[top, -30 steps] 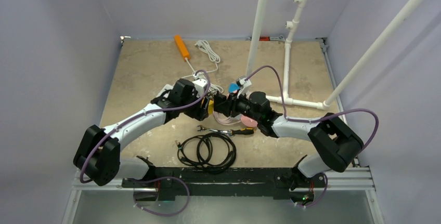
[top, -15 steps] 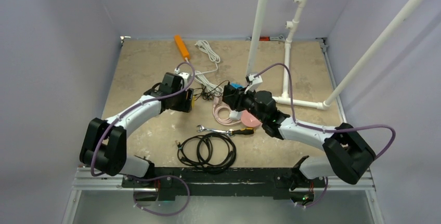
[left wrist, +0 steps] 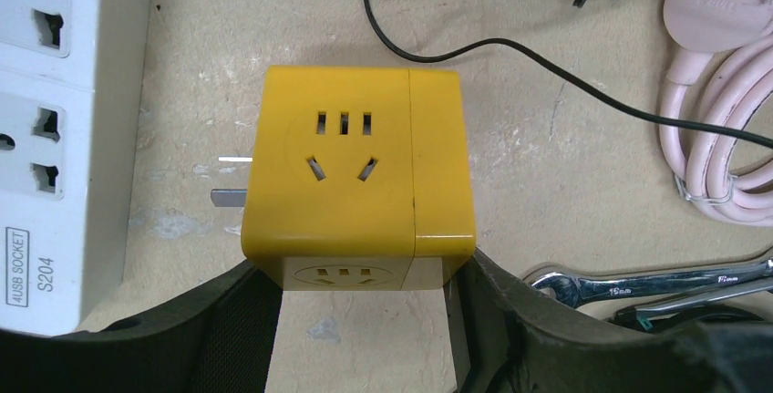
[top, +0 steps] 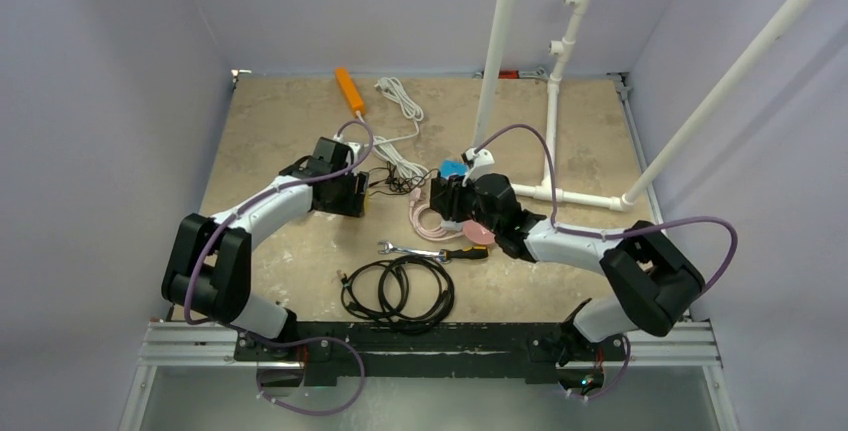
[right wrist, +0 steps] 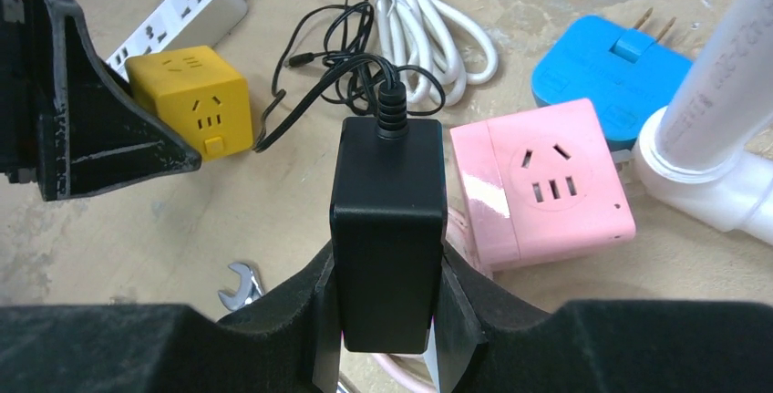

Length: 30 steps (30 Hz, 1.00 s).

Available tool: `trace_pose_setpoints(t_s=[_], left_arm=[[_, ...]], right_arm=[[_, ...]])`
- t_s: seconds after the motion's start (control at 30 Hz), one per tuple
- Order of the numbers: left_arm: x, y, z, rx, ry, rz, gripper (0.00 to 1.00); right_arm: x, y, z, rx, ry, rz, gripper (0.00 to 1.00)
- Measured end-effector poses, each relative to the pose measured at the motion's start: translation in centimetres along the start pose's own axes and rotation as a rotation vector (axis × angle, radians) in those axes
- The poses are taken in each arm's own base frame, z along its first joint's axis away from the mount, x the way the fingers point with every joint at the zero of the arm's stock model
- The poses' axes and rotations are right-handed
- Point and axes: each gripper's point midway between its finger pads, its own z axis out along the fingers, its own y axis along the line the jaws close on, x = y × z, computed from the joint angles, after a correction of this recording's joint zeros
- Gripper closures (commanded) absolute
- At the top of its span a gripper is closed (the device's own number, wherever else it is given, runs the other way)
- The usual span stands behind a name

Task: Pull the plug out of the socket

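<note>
The yellow cube socket [left wrist: 355, 170] lies on the sandy table, its metal prongs pointing left. My left gripper [left wrist: 360, 274] is shut on the cube's near end, one finger at each lower corner. The black plug [right wrist: 387, 220], a boxy adapter with a thin black cord coming out of its far end, is free of the socket. My right gripper [right wrist: 387, 265] is shut on its sides. In the top view the left gripper [top: 352, 194] and the right gripper [top: 440, 198] are apart, with a stretch of table between them.
A white power strip [left wrist: 55, 119] lies left of the yellow cube. A pink cube socket [right wrist: 542, 183], a blue one [right wrist: 606, 74] and a coiled white cable [right wrist: 419, 19] lie near the plug. A wrench [top: 410, 249], a black cable coil [top: 398, 291] and a white pipe frame [top: 550, 131] are close by.
A second ago both grippers met at the table's middle. The left has since drawn back left with the yellow socket, and the right has moved right with the black plug.
</note>
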Motion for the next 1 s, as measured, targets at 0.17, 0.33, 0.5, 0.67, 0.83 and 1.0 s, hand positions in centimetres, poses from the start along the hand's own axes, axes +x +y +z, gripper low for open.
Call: trace_pose_setpoints(t_s=[0.17, 0.33, 0.5, 0.67, 0.83, 1.0], left_arm=[[0.0, 0.2, 0.0, -0.004, 0.001, -0.005, 0.95], [0.0, 0.2, 0.0, -0.004, 0.003, -0.006, 0.75], [-0.2, 0.2, 0.1, -0.004, 0.003, -0.007, 0.46], [-0.1, 0.2, 0.0, 0.000, 0.006, -0.008, 0.24], [-0.1, 0.0, 0.0, 0.008, 0.006, -0.008, 0.10], [-1.0, -0.1, -1.0, 0.013, -0.041, -0.008, 0.01]], right_arm=[[0.3, 0.7, 0.8, -0.029, 0.028, -0.001, 0.88], [1.1, 0.7, 1.6, -0.029, 0.065, -0.003, 0.61], [1.6, 0.5, 1.5, -0.026, 0.089, -0.005, 0.44], [1.0, 0.8, 1.3, -0.034, 0.072, -0.008, 0.36], [-0.2, 1.4, 0.8, -0.052, 0.040, -0.019, 0.23], [-2.2, 2.0, -0.4, -0.072, -0.020, -0.037, 0.15]])
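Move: The yellow plug is already between the left fingers, practically at the hand and just above the table; the white power strip lies about 9 cm left and 1 cm ahead, the black cord tangle about 8 cm right and 3 cm ahead. The black adapter is held by the right fingers over the pink cord coil, whose middle is 3 cm back, 3 cm left and some 8 cm below; the pink block sits 3 cm right, 2 cm ahead. The black adapter is carried about 1.5 cm left and lowered roughly 2 cm onto the pink cord coil, the right fingers spreading at the bottom to let it go; the right hand then rises some 4.5 cm away from it. The yellow plug is released too: the left hand stays put over its spot, opens wide, and only at the end starts up, by about 1.5 cm. ##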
